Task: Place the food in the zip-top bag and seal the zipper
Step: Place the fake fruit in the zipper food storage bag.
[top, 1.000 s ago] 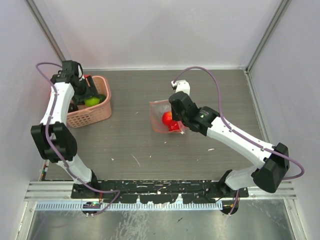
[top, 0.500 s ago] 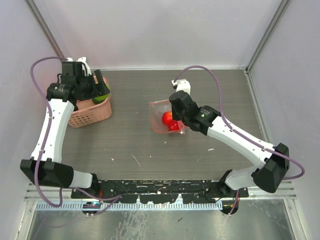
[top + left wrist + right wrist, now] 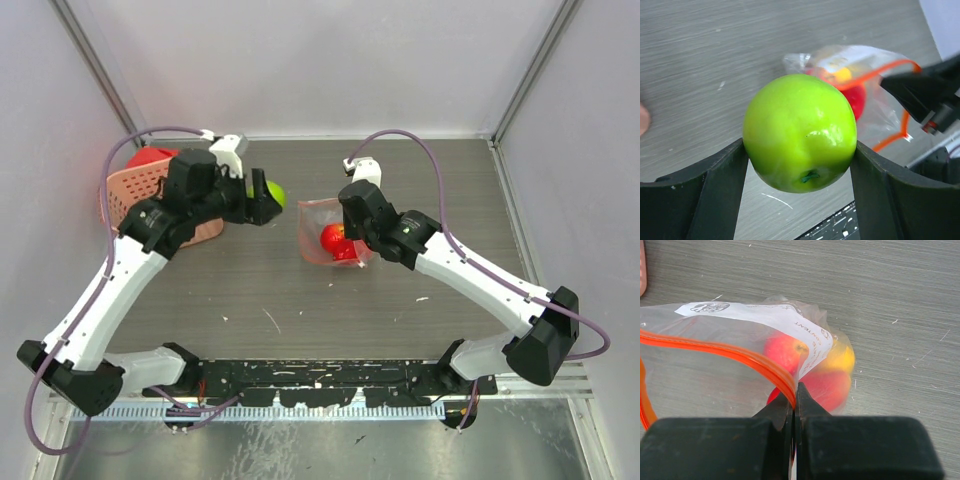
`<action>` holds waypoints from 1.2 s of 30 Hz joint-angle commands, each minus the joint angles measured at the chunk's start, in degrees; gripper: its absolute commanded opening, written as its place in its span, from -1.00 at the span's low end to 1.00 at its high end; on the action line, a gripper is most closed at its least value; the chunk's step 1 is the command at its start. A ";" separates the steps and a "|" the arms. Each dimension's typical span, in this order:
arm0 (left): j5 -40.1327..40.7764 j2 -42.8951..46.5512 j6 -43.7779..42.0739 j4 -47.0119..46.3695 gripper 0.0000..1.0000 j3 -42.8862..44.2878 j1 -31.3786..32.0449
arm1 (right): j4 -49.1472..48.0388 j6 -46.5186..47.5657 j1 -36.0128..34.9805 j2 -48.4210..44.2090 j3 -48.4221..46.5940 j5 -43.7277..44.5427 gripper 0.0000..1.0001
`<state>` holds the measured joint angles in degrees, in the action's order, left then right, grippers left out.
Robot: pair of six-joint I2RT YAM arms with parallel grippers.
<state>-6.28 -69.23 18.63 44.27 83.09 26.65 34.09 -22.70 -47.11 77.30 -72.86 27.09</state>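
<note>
A green toy apple [image 3: 800, 132] hangs above the table just left of the bag, with my left gripper [image 3: 799, 150] shut on it; from above the apple [image 3: 272, 194] shows at the fingertips. The clear zip-top bag [image 3: 318, 222] lies at mid-table, its mouth held open. My right gripper [image 3: 795, 390] is shut on the bag's orange zipper [image 3: 730, 352] at the mouth edge. Inside the bag are a red fruit [image 3: 785, 352], a yellow one [image 3: 842, 360] and another red piece [image 3: 827, 387]. The zipper [image 3: 875, 72] curves open towards the apple.
A pink lattice basket [image 3: 140, 190] sits at the back left beside the wall, with a red item [image 3: 150, 158] showing at its far rim. My right arm [image 3: 470, 275] crosses the right half of the table. Walls close in on three sides.
My left arm has lifted the green apple out of the basket and swung it right, towards the bag. The basket has not moved. The right gripper and bag have stayed put.
</note>
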 commanded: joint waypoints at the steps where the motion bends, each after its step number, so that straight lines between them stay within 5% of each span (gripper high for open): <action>1: 0.57 3.78 -0.06 -9.61 -0.26 -2.72 7.17 | -2.09 -0.83 0.18 -0.77 -2.91 0.00 -0.99; 17: 5.98 -0.44 0.53 -21.23 -0.25 -9.01 23.78 | -2.04 -1.60 0.18 -2.71 -2.66 -2.03 -0.99; 36: 23.24 -7.95 5.32 -27.18 -0.19 -12.64 24.21 | -1.88 -2.32 0.18 -3.86 -2.67 -6.52 -0.99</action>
<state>10.96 -77.14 21.82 24.75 70.83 50.61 34.52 -24.16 -46.87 75.77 -72.86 22.13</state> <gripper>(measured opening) 0.740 0.048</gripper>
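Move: The bag's open mouth, where the left hand is taking the green fruit, lies about 12 cm to its right, 3 cm back and some 9 cm lower. The red fruits already in the bag are roughly 15 cm right, 3 cm back and 17 cm below; the basket sits about 27 cm left, 8 cm ahead and 18 cm below. From the right hand, the mouth is some 7 cm left, 2 cm ahead and about 1 cm below. Still gripping the green fruit, the left hand carries it into the bag's open mouth: about 12 cm right, first swinging back some 6 cm at level height while turning clockwise about 20 degrees, then sinking about 7 cm and easing forward again as much of the turn unwinds. The right hand keeps its pinch on the rim, drawing back barely 1 cm with a slight tilt. ##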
